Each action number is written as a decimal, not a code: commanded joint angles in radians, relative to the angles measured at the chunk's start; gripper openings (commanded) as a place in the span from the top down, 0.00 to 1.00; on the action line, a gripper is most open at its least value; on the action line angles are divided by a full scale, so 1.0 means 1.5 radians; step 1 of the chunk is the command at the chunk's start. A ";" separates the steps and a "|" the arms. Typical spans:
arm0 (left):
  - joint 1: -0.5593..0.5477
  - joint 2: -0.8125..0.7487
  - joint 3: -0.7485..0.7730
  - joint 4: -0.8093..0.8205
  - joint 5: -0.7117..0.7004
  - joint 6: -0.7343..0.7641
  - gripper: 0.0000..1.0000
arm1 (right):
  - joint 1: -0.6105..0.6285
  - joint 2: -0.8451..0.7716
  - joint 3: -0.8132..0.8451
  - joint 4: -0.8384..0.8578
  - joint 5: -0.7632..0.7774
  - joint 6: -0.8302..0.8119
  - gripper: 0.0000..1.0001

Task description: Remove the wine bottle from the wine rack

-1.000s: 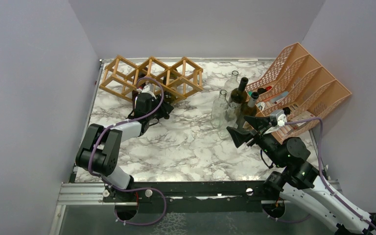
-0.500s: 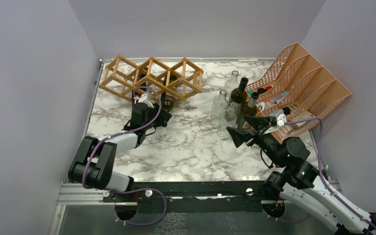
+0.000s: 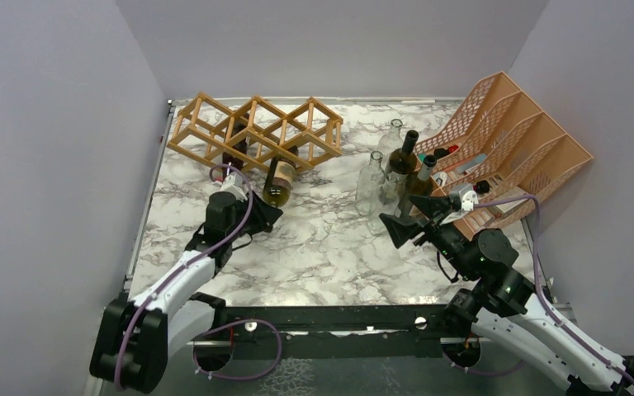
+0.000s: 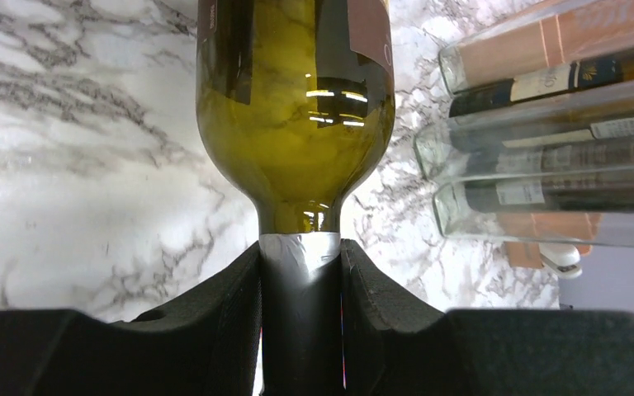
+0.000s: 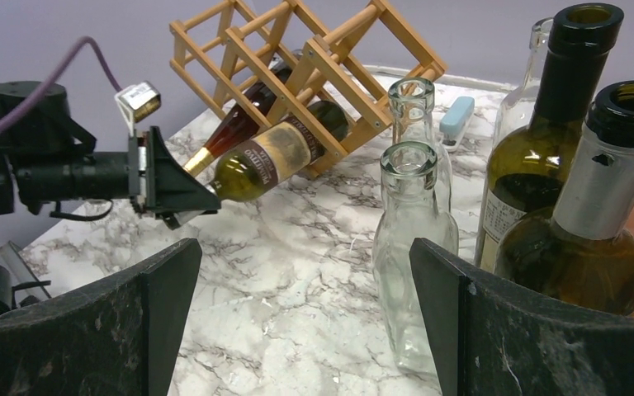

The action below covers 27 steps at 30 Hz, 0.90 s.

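Observation:
The tan wooden wine rack (image 3: 256, 132) stands at the back left of the marble table. A green wine bottle (image 3: 279, 180) with a tan label lies slanted out of one of its lower cells, its base end still inside the frame. My left gripper (image 3: 265, 206) is shut on the bottle's foil-covered neck. In the left wrist view the wine bottle (image 4: 297, 107) fills the top, with the left gripper (image 4: 301, 247) clamped on the neck. The right wrist view shows the rack (image 5: 314, 49), the bottle (image 5: 260, 161) and a second dark bottle (image 5: 231, 128) in the rack. My right gripper (image 3: 400, 227) hovers open and holds nothing.
Clear glass bottles (image 3: 371, 181) and dark green bottles (image 3: 400, 161) stand right of centre, close in front of my right gripper (image 5: 301, 313). A peach mesh file organizer (image 3: 512, 148) lies at the back right. A pale blue stapler (image 5: 458, 111) sits behind the bottles.
My left arm has drawn back toward the near edge, pulling the green bottle by its neck partway out of the rack. The right arm has not moved.

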State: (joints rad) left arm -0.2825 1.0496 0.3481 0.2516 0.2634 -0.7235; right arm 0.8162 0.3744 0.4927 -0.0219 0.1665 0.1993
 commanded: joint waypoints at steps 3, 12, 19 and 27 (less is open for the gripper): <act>-0.001 -0.183 0.010 -0.198 0.014 -0.028 1.00 | -0.002 0.027 0.024 0.011 -0.024 -0.026 0.00; -0.002 -0.307 0.070 -0.390 0.031 -0.026 1.00 | -0.002 0.057 0.047 0.001 -0.027 -0.032 0.00; -0.001 -0.327 0.107 -0.479 0.058 -0.031 1.00 | -0.002 0.075 0.083 -0.009 0.003 -0.043 0.00; -0.002 -0.318 0.167 -0.578 0.084 0.018 1.00 | -0.002 0.148 0.136 0.004 -0.086 -0.088 0.03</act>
State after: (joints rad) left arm -0.2829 0.5827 0.5251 -0.5743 0.3260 -0.7490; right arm 0.8162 0.5301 0.6373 -0.0261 0.1352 0.1200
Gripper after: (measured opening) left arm 0.376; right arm 0.984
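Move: My left hand already grips the wine bottle by its neck. The bottle's middle lies some 13 cm ahead and 5 cm right at about hand height, with its bottom end still in the rack. The rack's middle is about 26 cm ahead and 4 cm left of that hand, and the red bottle sits in it 20 cm ahead and 10 cm left. From my right hand, the gripped bottle is about 25 cm ahead, 34 cm left and 18 cm lower. Keeping my left fingers closed on the neck, I draw the wine bottle back towards my base, out of the rack, by about 10 cm. I lift it 4 or 5 cm on the way and slow towards the end, while the wrist tips down about 10 degrees. My open, empty right hand dips slightly, then rises to end about 3 cm higher. ##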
